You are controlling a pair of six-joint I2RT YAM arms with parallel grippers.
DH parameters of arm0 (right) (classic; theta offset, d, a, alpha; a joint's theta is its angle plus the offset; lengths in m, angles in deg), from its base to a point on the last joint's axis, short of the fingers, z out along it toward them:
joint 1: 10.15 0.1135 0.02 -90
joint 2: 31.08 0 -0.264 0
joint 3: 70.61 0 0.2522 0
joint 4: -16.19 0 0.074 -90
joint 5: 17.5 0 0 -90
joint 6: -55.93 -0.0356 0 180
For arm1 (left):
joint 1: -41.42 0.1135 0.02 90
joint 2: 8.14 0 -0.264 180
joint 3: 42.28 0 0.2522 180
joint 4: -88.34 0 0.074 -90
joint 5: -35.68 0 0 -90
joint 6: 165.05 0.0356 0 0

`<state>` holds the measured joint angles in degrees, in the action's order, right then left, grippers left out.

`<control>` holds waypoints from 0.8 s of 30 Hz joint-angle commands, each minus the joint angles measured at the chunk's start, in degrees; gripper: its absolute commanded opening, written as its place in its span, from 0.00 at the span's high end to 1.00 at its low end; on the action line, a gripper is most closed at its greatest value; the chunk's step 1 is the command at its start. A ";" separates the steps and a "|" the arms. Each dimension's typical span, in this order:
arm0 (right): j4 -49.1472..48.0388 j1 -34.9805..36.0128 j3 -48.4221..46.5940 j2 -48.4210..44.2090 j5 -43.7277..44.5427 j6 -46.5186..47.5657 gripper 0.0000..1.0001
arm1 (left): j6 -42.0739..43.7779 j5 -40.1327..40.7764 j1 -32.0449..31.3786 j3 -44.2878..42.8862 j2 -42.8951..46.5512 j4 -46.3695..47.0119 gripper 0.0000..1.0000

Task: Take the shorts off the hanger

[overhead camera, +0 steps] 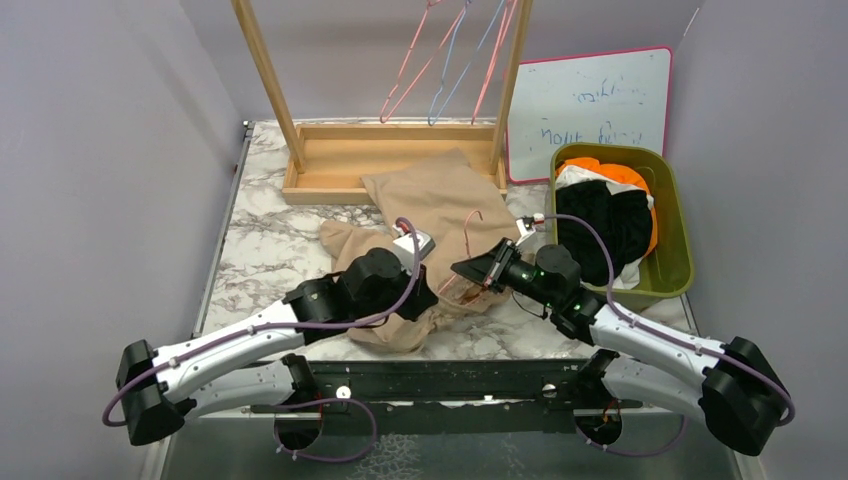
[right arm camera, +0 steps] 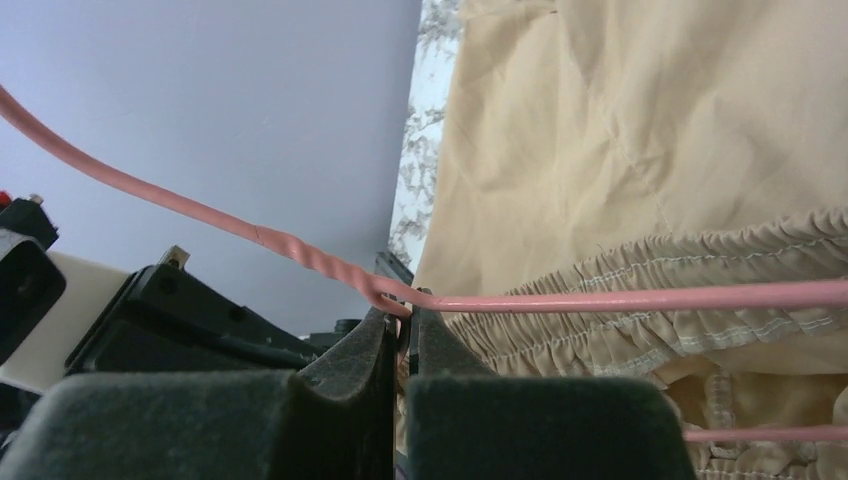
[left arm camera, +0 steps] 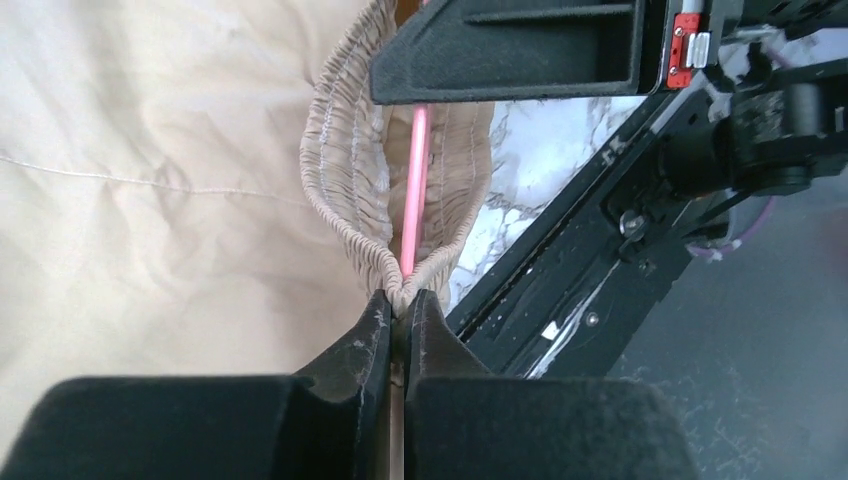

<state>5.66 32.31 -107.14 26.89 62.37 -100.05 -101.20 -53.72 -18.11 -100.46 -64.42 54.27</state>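
Observation:
The tan shorts [overhead camera: 430, 200] lie spread on the marble table, with a pink wire hanger [overhead camera: 470, 225] still threaded through the gathered waistband [left arm camera: 345, 170]. My left gripper [left arm camera: 404, 298] is shut on the waistband's edge, just below the hanger wire [left arm camera: 415, 170]. Facing it, my right gripper [right arm camera: 403, 318] is shut on the hanger [right arm camera: 600, 298] at the twisted neck. From above the two grippers [overhead camera: 428, 300] [overhead camera: 468, 272] meet over the near end of the shorts. Orange [overhead camera: 610, 170], cream-white [overhead camera: 580, 180] and black shorts [overhead camera: 610, 225] lie in the bin.
A green bin [overhead camera: 680, 250] stands at the right of the table. A wooden rack [overhead camera: 390, 160] stands at the back, with bare pink and blue hangers [overhead camera: 440, 60] hung on it. A whiteboard [overhead camera: 590, 100] leans on the back wall. A black rail [left arm camera: 560, 290] runs along the near table edge.

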 commanded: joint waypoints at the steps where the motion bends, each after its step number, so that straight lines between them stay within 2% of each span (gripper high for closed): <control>1: 6.18 0.42 -1.91 -2.75 4.21 3.15 0.99 | -2.14 8.11 0.16 2.51 9.53 -0.50 1.00; 9: 17.64 0.43 -8.50 -7.67 19.41 8.95 0.99 | -5.79 5.95 0.11 5.97 18.15 -10.40 1.00; 13: 21.64 0.43 -10.06 -6.89 21.86 9.33 0.99 | -6.54 7.32 0.11 6.36 20.60 -11.54 1.00; 18: 18.40 0.37 -9.06 -8.12 20.47 7.62 0.99 | -6.24 5.57 0.14 6.06 17.91 -12.25 1.00; 24: 21.27 0.35 -12.47 -8.09 21.23 5.52 0.99 | -5.31 3.92 0.11 6.88 11.31 -12.36 1.00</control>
<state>25.85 33.03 -116.34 19.88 78.89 -94.02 -107.19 -48.32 -18.17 -94.17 -49.31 44.67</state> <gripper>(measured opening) 0.035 0.025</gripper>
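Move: From the left hand, which already pinches the shorts' waistband, the hanger neck in the right fingers is about 6 cm ahead and 4 cm right, roughly level; the shorts' flat body lies some 15 cm ahead, straight on, about 8 cm lower. For the right hand that pinched waistband is 6 cm back and 4 cm left. From the right hand, the green basket stands around 34 cm right, 9 cm ahead, 8 cm down; the wooden tray 22 cm ahead, 11 cm left, 8 cm down. Both hands lift about 3 cm with fingers kept shut and then spread apart, the left drawing the pinched waistband about 5 cm to its left and a little back before sinking some 4 cm to just under its starting height. Meanwhile the right keeps its pinch on the hanger neck and carries it some 4 cm right and 3 cm forward away from the left hand, turning roughly 15 degrees clockwise and staying raised, so the hanger arm is drawn out along the opening of the shorts. ##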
